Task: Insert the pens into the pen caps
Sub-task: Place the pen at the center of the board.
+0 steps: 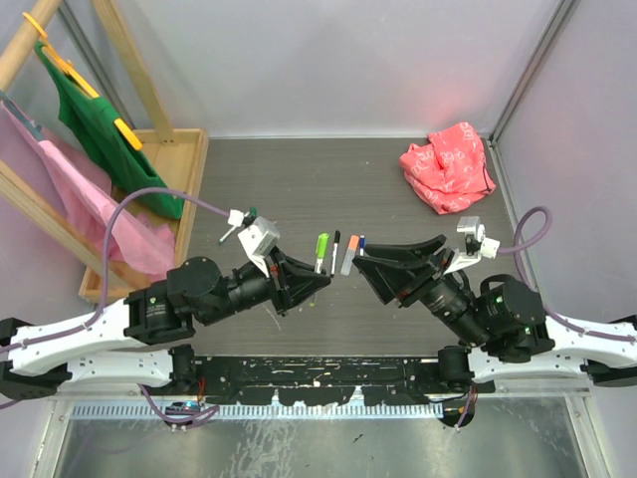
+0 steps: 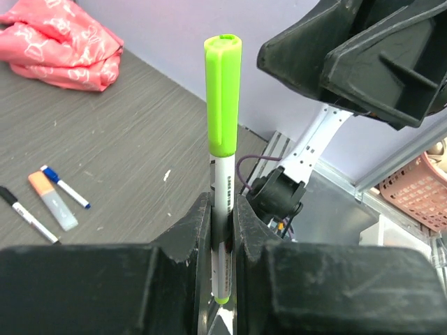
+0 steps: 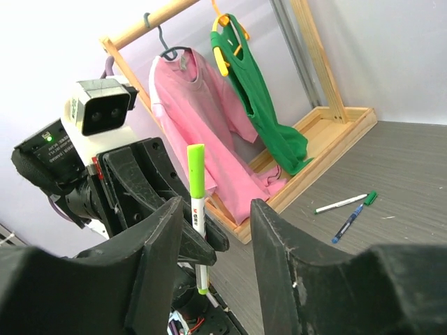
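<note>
My left gripper (image 2: 223, 209) is shut on a white pen (image 2: 223, 178), which stands upright with its bright green cap (image 2: 223, 98) on top. In the top view the left gripper (image 1: 317, 279) holds this pen (image 1: 321, 249) at the table's middle. My right gripper (image 1: 361, 263) faces it from the right, a short way off. Its jaws are open, with nothing between its fingers (image 3: 164, 244); the green-capped pen (image 3: 197, 181) shows beyond them. On the table lie a black-ended pen (image 2: 24, 213), an orange-capped grey marker (image 2: 52, 201) and a blue-capped pen (image 2: 64, 186).
A crumpled pink cloth (image 1: 448, 164) lies at the back right. A wooden clothes rack (image 1: 149, 149) with green and pink garments stands at the left. Near its base lie a white pen with a green end (image 3: 342, 203) and a blue pen (image 3: 348, 225).
</note>
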`<action>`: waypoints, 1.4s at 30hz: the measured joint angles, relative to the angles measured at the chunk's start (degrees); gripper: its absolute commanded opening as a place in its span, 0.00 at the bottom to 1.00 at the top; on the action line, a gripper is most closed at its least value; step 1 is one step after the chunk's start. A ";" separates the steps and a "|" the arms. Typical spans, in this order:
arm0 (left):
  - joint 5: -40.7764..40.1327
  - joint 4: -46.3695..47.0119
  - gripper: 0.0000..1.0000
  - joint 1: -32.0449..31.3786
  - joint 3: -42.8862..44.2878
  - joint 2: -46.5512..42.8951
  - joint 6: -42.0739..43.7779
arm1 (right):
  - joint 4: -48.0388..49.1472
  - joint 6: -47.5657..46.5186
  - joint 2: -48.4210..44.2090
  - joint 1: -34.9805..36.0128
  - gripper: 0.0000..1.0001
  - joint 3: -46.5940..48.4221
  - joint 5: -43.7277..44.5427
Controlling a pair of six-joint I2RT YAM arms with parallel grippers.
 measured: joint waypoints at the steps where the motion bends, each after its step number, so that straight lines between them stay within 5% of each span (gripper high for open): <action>1: -0.44 -0.79 0.00 0.00 -0.42 -0.52 -0.26 | -0.31 0.44 -0.72 0.00 0.51 -0.39 0.35; 13: -5.16 -11.10 0.00 2.84 -2.25 0.35 -7.48 | -14.19 7.74 1.16 0.00 0.63 -1.64 8.39; 23: -1.64 -14.05 0.00 16.57 -5.51 3.56 -14.36 | -28.70 15.23 6.58 -1.53 0.66 0.20 15.72; 42: 8.59 -11.21 0.00 26.08 -6.21 26.08 -13.42 | -39.74 22.99 8.61 -4.15 0.76 -2.05 12.00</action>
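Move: The lime-green pen is still pinched upright in the left gripper. Its free spot at the board's centre lies about 18 cm ahead, 3 cm left and 37 cm below. Neighbours flat on the board, all about 20 cm ahead of the left hand: black-capped pen 4 cm right, orange marker 8 cm right, blue-capped pen 12 cm right. From the empty right hand the spot is some 17 cm ahead, 13 cm left, 42 cm down. Bring the left gripper down about 25 cm and forward some 13 cm towards the gap left of the black-capped pen. Keep the pinch on the lime-green pen while turning the wrist about 50 degrees, from level to slanting down, so the cap swings forward. Meanwhile sink the empty right hand some 19 cm, tipping it downward and opening its fingers wider, clear of the pen. ##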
